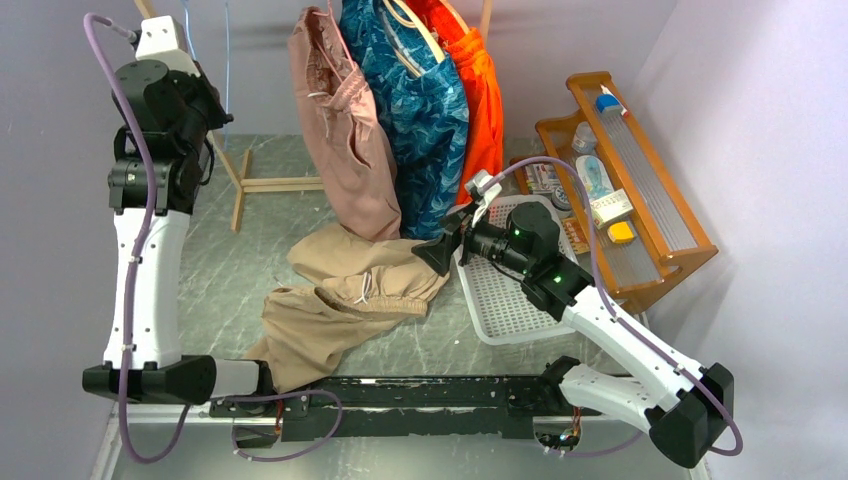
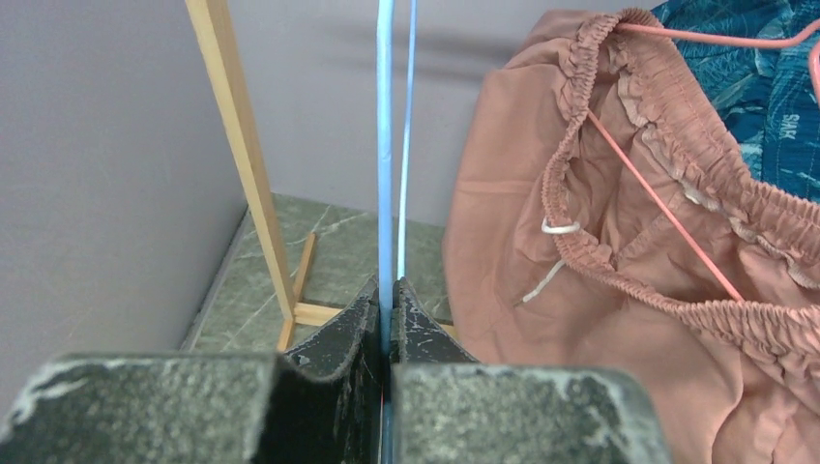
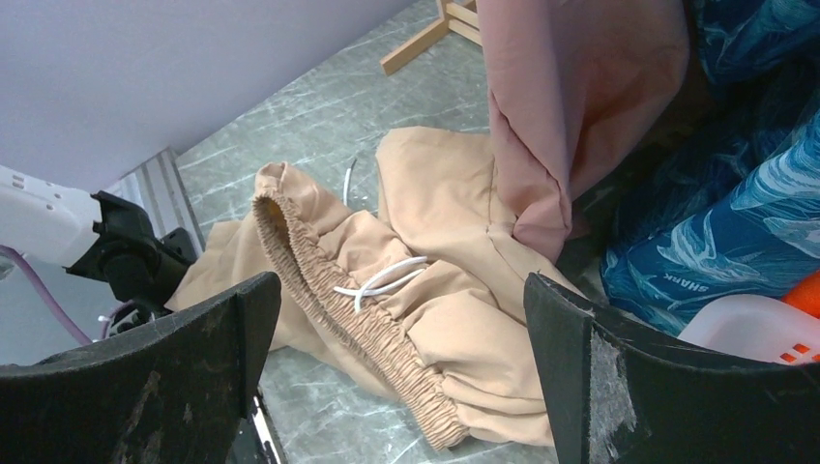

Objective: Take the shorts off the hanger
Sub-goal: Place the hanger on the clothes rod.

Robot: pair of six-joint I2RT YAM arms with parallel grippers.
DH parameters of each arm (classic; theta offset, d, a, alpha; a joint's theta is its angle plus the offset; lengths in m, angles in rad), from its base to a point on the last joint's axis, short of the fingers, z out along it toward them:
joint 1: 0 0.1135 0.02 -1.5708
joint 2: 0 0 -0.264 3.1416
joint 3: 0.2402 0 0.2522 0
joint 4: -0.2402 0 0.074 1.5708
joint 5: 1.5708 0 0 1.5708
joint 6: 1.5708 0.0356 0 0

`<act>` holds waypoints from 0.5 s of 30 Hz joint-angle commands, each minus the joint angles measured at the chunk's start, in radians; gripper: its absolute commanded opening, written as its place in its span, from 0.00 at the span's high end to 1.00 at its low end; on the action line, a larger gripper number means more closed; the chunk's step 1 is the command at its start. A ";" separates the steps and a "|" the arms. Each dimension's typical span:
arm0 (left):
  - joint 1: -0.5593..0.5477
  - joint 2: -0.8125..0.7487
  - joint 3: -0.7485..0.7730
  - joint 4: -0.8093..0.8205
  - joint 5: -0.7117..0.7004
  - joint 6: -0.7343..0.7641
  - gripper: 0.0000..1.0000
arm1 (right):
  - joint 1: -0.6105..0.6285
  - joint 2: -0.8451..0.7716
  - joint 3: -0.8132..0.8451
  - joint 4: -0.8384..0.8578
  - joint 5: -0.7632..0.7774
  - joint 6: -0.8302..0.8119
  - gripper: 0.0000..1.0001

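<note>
Tan shorts (image 1: 340,290) lie crumpled on the table, off any hanger, their white cord and elastic waist (image 3: 387,319) showing. Pink shorts (image 1: 345,140), blue patterned shorts (image 1: 420,110) and orange shorts (image 1: 482,110) hang at the back. My left gripper (image 1: 218,118) is raised at the far left, shut on a thin blue hanger (image 2: 385,145) that carries no cloth. The pink shorts (image 2: 541,271) hang just right of it on a pink wire hanger (image 2: 667,208). My right gripper (image 3: 401,290) stands wide open well above the tan shorts, touching nothing.
A wooden rack's leg and foot (image 1: 270,185) stand behind the left arm. A white perforated tray (image 1: 500,290) lies under the right arm. A wooden shelf (image 1: 640,200) with small items fills the right side. Walls close in left, back and right.
</note>
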 commanded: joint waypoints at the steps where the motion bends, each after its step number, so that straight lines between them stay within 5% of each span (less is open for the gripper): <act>1: 0.030 0.074 0.096 -0.040 0.072 0.017 0.93 | -0.001 0.005 0.023 -0.035 0.002 -0.031 0.00; 15: 0.124 0.246 0.261 -0.140 0.226 -0.003 0.93 | -0.001 -0.016 0.020 -0.067 0.016 -0.060 0.00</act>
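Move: The left hand grips the blue hanger, which stands upright above the fingers. The clothes rod is out of view, roughly 8 cm ahead and about 17 cm higher; its near post stands some 9 cm to the left and 8 cm ahead. The pink shorts hang about 17 cm to the right and 6 cm ahead, their middle lower than the hand. From the empty right hand, that rod spot is around 25 cm ahead, 34 cm left and 35 cm up. With its fingers still shut on the blue hanger, the left hand carries it about 5 cm forward beneath the line of the clothes rod, between the left post and the pink shorts, easing a little to its left near the end. It starts out level, then sinks some 3 cm before just beginning to lift again, while the wrist tips down by roughly 7 degrees. ##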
